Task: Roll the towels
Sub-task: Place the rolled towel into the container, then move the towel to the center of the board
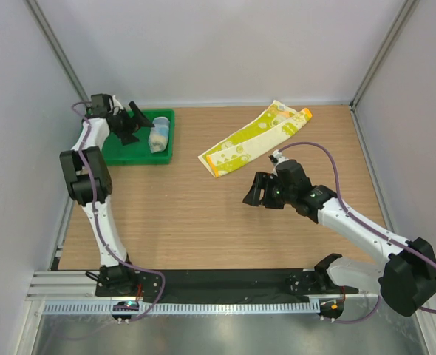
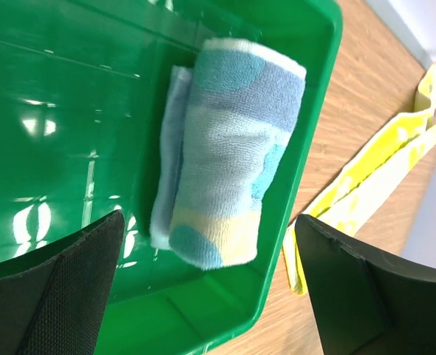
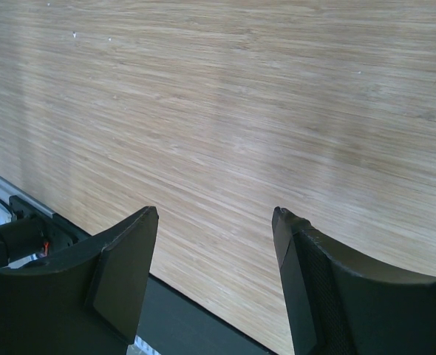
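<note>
The light blue and white towel point(image 2: 229, 148) lies rolled up inside the green tray point(image 2: 70, 89), against its right wall; from above the blue towel point(image 1: 158, 136) shows in the tray point(image 1: 140, 151) at the back left. My left gripper point(image 1: 135, 122) hovers over the tray, open, its fingers point(image 2: 63, 288) apart to the left of the roll and touching nothing. The long yellow-green and white towel point(image 1: 251, 138) lies flat and unrolled on the table at the back middle; the same yellow towel point(image 2: 373, 170) shows past the tray's edge. My right gripper point(image 1: 253, 194) is open and empty over bare wood, in front of that towel.
The wooden table point(image 1: 203, 222) is bounded by white walls at the back and sides. A black strip and metal rail point(image 1: 225, 285) run along the near edge by the arm bases. The right wrist view holds only wood point(image 3: 240, 111) and the dark front edge.
</note>
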Controlling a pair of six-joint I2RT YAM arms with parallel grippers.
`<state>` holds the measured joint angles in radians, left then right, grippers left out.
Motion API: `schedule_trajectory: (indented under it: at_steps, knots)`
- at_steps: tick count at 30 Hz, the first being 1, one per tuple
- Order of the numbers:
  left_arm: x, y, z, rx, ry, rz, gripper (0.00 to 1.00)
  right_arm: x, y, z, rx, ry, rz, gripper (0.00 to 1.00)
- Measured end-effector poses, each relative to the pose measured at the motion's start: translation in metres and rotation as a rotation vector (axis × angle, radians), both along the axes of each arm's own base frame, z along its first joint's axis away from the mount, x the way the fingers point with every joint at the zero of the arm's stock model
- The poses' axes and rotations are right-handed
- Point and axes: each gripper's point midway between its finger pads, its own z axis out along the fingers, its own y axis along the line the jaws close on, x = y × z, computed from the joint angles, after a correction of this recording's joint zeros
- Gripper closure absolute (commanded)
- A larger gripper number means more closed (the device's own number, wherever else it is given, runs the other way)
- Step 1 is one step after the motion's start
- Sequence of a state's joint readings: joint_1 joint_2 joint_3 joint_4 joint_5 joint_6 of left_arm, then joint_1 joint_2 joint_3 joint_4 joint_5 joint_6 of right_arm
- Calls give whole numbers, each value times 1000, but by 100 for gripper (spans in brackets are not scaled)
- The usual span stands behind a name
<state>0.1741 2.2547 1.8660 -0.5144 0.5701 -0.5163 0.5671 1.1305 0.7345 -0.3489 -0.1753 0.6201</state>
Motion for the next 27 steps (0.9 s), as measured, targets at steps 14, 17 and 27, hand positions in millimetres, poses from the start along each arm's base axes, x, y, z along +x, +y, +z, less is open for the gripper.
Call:
schedule_trajectory:
  at_steps: [14,17,27]
  knots:
    - [-60,60,119,350,-73,313,2,41,5,-3,-147,-6,3,29]
    - [-93,35,176,441,-183,304,2,57,13,-14,-199,13,11,29]
    - [-212,-26,180,506,-286,130,2,122,80,-28,-351,-31,90,32]
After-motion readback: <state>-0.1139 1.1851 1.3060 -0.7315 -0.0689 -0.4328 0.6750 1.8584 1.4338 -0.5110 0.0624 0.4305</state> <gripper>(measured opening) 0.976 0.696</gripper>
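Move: The yellow towel's middle lies about 37 cm right and 2 cm back of the left hand, 9 cm lower. The blue roll, already released, is 6 cm right and 6 cm below that hand; the green container's middle is 5 cm left, level ahead and 8 cm lower. From the right hand, the yellow towel's middle is some 29 cm ahead, 2 cm right and 12 cm down; its near-left corner is 14 cm ahead, 10 cm left. Pull the empty, wide-open left gripper out of the container: lift it, first drifting about 6 cm left, then swing back towards the base and rightward, its left side rolling up, easing down at the end. Meanwhile send the right gripper some 12 cm forward and 8 cm left, sinking slightly, towards the yellow towel's near-left corner; roll its left side down about 20 degrees and keep its fingers open. ##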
